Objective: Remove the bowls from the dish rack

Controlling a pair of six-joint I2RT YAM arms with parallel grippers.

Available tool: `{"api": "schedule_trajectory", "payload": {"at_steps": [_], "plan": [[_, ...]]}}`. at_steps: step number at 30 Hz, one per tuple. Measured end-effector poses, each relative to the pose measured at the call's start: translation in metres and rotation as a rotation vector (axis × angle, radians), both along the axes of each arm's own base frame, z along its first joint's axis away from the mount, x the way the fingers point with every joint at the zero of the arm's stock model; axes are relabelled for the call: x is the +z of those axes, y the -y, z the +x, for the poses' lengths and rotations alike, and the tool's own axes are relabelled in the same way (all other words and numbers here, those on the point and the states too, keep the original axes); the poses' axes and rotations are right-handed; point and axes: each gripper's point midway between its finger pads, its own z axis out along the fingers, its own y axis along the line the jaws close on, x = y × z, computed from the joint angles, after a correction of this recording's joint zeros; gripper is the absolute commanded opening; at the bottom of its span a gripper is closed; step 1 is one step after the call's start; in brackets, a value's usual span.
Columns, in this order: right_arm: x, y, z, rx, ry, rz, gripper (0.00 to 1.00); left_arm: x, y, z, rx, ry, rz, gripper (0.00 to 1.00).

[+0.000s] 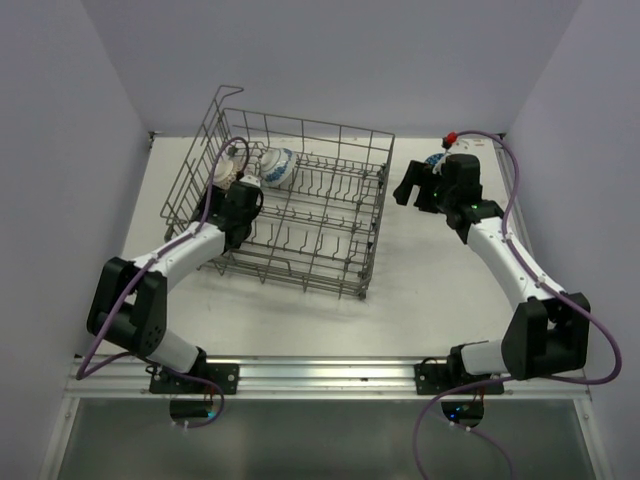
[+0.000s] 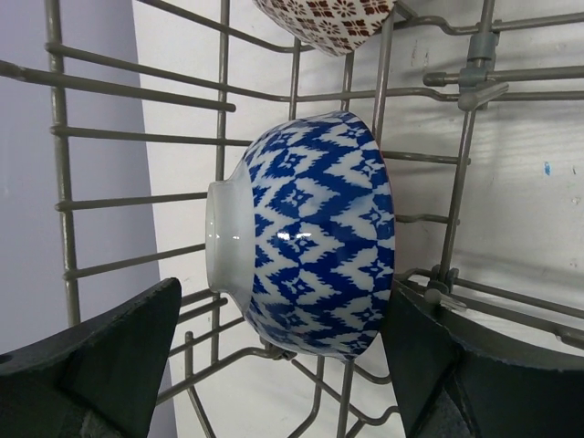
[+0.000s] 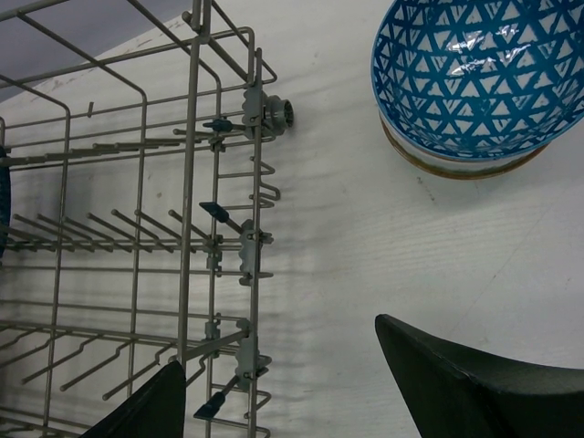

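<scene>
The grey wire dish rack (image 1: 355, 292) sits left of centre on the table. At its far left end a blue-and-white bowl (image 1: 278, 166) lies on its side, next to a red patterned bowl (image 1: 224, 172). My left gripper (image 1: 245, 186) reaches into the rack. In the left wrist view it (image 2: 283, 292) stands open astride the blue-and-white bowl (image 2: 310, 228); its right finger (image 2: 456, 365) is near the rim and its left finger (image 2: 109, 365) is clear of the foot. The red patterned bowl (image 2: 324, 18) shows at the top edge. My right gripper (image 3: 278, 342) is open and empty beside the rack (image 3: 192, 182).
A blue triangle-patterned bowl (image 3: 474, 73) stands stacked on another bowl (image 3: 456, 166) on the white table (image 1: 440, 280), right of the rack and just beyond my right gripper (image 1: 408, 188). Lilac walls close the table on the left, back and right.
</scene>
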Motion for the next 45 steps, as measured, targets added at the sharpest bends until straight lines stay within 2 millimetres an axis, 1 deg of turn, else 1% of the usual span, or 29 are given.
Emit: {"api": "schedule_trajectory", "payload": {"at_steps": [3,7,12,15,18,19,22,24,25,27,28,30,31,33,35,37,40,41,43,45], "plan": [[-0.001,0.0,0.0,0.0,-0.003,0.0,0.91,0.004,0.001,0.002,-0.002,0.018,0.001,0.89],[-0.002,0.0,0.0,0.0,-0.004,0.0,0.91,0.004,0.002,0.003,-0.009,0.02,0.002,0.88],[-0.001,0.0,0.0,0.0,-0.003,0.0,0.91,-0.003,0.004,0.004,-0.02,-0.002,0.017,0.87],[-0.002,0.0,0.0,0.0,-0.003,0.0,0.91,-0.008,0.003,0.004,-0.024,-0.017,0.026,0.83],[-0.002,0.0,0.0,0.0,-0.003,0.0,0.91,-0.009,0.005,0.004,-0.029,-0.018,0.021,0.68],[-0.002,0.0,0.0,0.0,-0.003,0.0,0.91,-0.009,0.005,0.005,-0.031,-0.018,0.021,0.56],[-0.002,0.0,0.0,0.0,-0.003,0.0,0.91,-0.006,0.005,0.007,-0.037,-0.01,0.031,0.42],[-0.002,0.0,0.0,0.0,-0.003,0.0,0.91,-0.006,0.005,0.007,-0.04,-0.01,0.033,0.37],[-0.001,0.0,0.0,0.0,-0.003,0.0,0.91,-0.006,0.005,0.007,-0.041,-0.01,0.033,0.31],[-0.002,0.0,0.0,0.0,-0.003,0.0,0.91,-0.006,0.005,0.007,-0.041,-0.01,0.034,0.25],[-0.002,0.0,0.0,0.0,-0.004,0.0,0.91,-0.005,0.005,0.007,-0.041,-0.01,0.034,0.18],[-0.002,0.0,0.0,0.0,-0.003,0.0,0.91,-0.005,0.005,0.007,-0.037,-0.009,0.037,0.09],[-0.002,0.0,0.0,0.0,-0.003,0.0,0.91,-0.004,0.005,0.008,-0.035,-0.009,0.037,0.0],[-0.002,0.0,0.0,0.001,-0.003,0.0,0.91,-0.002,0.005,0.008,-0.03,-0.007,0.038,0.0],[-0.002,0.0,0.0,0.0,-0.003,0.0,0.91,0.005,0.005,0.01,-0.016,0.004,0.038,0.0],[-0.002,0.0,0.0,0.0,-0.003,0.0,0.9,0.016,0.006,0.015,-0.001,0.031,0.038,0.0],[-0.002,0.0,0.0,0.001,-0.003,0.0,0.91,0.04,0.01,0.027,0.021,0.097,0.015,0.0],[-0.002,0.0,0.0,0.001,-0.003,0.0,0.91,0.053,0.007,0.03,0.037,0.119,0.04,0.0],[-0.002,0.0,0.0,0.001,-0.003,0.0,0.91,0.063,0.007,0.032,0.045,0.135,0.038,0.0],[-0.002,0.0,0.0,0.001,-0.003,0.0,0.91,0.069,0.008,0.032,0.051,0.148,0.023,0.0]]}}
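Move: The blue zigzag bowl lies on its side between the open left fingers and just beyond them, its middle about 3 cm ahead, 2 cm left and 3 cm below. At about that height, the brown-patterned bowl stands some 12 cm ahead and 3 cm right of the left hand, and the blue-flowered bowl 12 cm ahead and 15 cm right. From the right hand the zigzag bowl is some 47 cm left, 2 cm back and 12 cm lower. Ease the left gripper down about 1 cm around the zigzag bowl and close on it from foot to rim until the fingers stall around two-thirds open; pause there. Then raise the hand about 8 cm, drawing 2 to 3 cm forward towards the brown-patterned bowl and tipping the fingers slightly up. The fingers snap fully shut during the rise. ##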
